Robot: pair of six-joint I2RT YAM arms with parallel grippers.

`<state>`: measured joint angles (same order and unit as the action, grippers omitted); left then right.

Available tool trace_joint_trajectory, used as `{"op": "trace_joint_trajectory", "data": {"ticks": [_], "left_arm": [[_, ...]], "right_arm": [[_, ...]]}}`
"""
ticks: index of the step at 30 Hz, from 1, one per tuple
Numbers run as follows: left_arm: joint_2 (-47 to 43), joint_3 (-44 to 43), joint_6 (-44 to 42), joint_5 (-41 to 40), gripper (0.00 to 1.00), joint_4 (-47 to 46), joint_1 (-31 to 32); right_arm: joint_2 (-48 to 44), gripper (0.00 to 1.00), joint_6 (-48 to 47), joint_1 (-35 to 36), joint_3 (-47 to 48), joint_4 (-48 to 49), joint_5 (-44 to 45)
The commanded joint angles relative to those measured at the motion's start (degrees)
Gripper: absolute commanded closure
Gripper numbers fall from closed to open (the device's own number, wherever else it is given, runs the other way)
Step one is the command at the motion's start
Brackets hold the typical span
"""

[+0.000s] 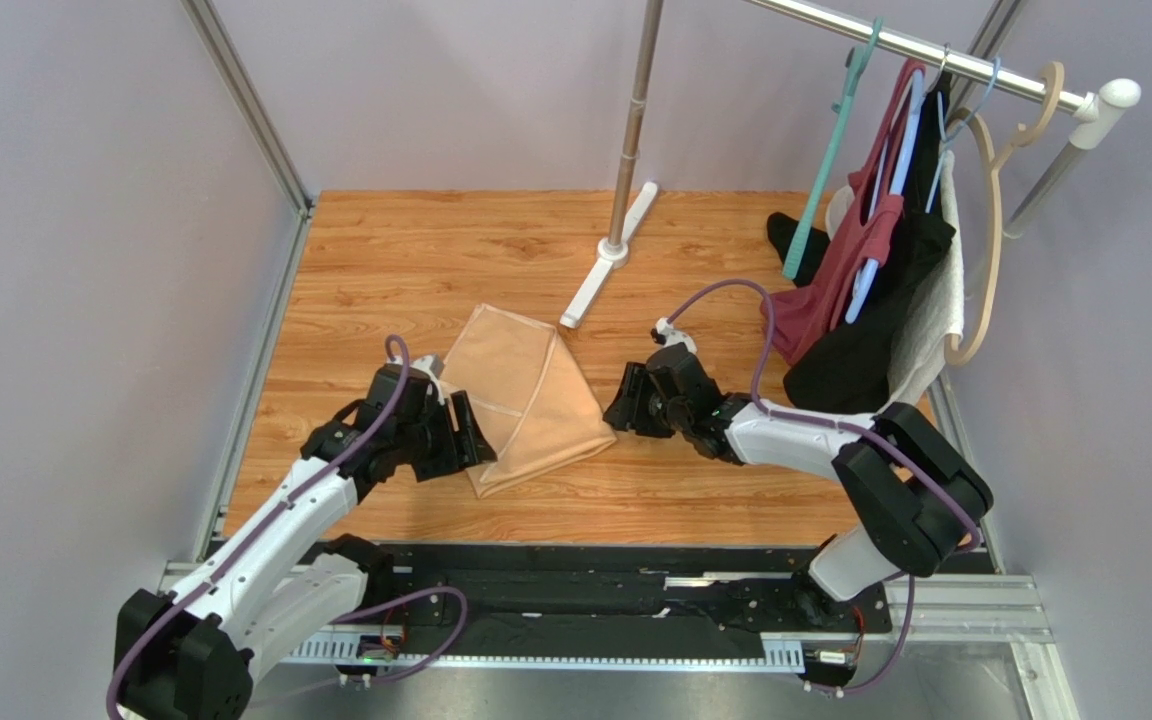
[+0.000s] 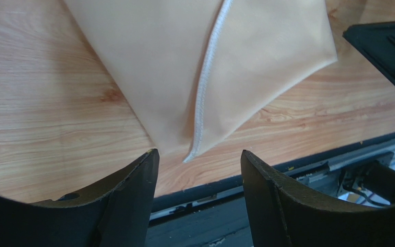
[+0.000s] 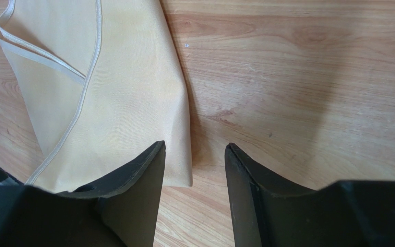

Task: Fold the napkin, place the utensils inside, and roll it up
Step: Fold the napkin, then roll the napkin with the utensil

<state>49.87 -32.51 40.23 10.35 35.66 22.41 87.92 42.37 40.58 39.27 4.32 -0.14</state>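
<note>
The peach-tan napkin (image 1: 530,398) lies folded flat on the wooden table, with a white stitched hem running down its middle (image 2: 199,67). My left gripper (image 1: 474,443) stands open at its near left corner; in the left wrist view the corner tip lies just ahead of the gap between the fingers (image 2: 199,154), held by nothing. My right gripper (image 1: 615,408) is open at the napkin's right corner. In the right wrist view that corner (image 3: 117,87) lies in the gap (image 3: 195,146) between the fingers, nearer the left one. The utensils are out of view.
A metal pole (image 1: 632,135) with a long white foot (image 1: 608,275) stands behind the napkin. Dark red, black and white garments (image 1: 883,285) hang on a rail at the back right. A black rail (image 1: 612,578) runs along the table's near edge.
</note>
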Motion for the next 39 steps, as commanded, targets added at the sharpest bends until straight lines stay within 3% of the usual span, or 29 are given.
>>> {"op": "trace_joint_trajectory", "data": {"ticks": [1,9,26,37,39], "left_arm": [[0.8,0.5,4.5,2.9,0.32,-0.5,2.3],[4.6,4.5,7.1,5.0,0.44,-6.2,2.4],[5.0,5.4,8.4,2.8,0.52,-8.1,2.4],[5.2,5.8,8.8,3.6,0.70,-8.6,2.4],[5.0,5.9,8.7,3.5,0.79,-8.5,2.4]], "right_arm": [[-3.7,0.50,-2.2,0.1,-0.9,-1.9,4.3],[-5.8,0.50,-0.9,0.1,-3.1,-0.4,3.6],[-7.6,0.50,-1.5,0.2,-4.5,-0.9,3.4],[-8.6,0.49,-2.6,0.1,-3.8,-2.6,3.8],[-8.9,0.49,-3.0,0.0,-3.1,-3.0,3.7]]}}
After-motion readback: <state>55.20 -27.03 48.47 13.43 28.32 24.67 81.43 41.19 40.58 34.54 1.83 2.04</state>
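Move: The napkin's near corner, where the hem ends, lies about 2 cm back from the left hand, 2 cm to its right and some 4 cm below. From the left hand the napkin's right corner is about 4 cm ahead and 19 cm to the right, and the folded napkin's middle about 10 cm ahead and 8 cm to the right. From the right hand, the near corner is some 8 cm back and 17 cm left, the right corner barely 2 cm back, straight below. The open left hand drops about 3.5 cm while easing some 2 cm back and a little right onto the napkin's near corner, its fingers tipping steeper by about 10 degrees, then stays low, creeps 1 cm forward and closes its fingertips to pinch the hem end. Meanwhile the empty right hand, fingers staying half open, draws clear of the right corner, about 2.5 cm to the right and 1.5 cm back. ##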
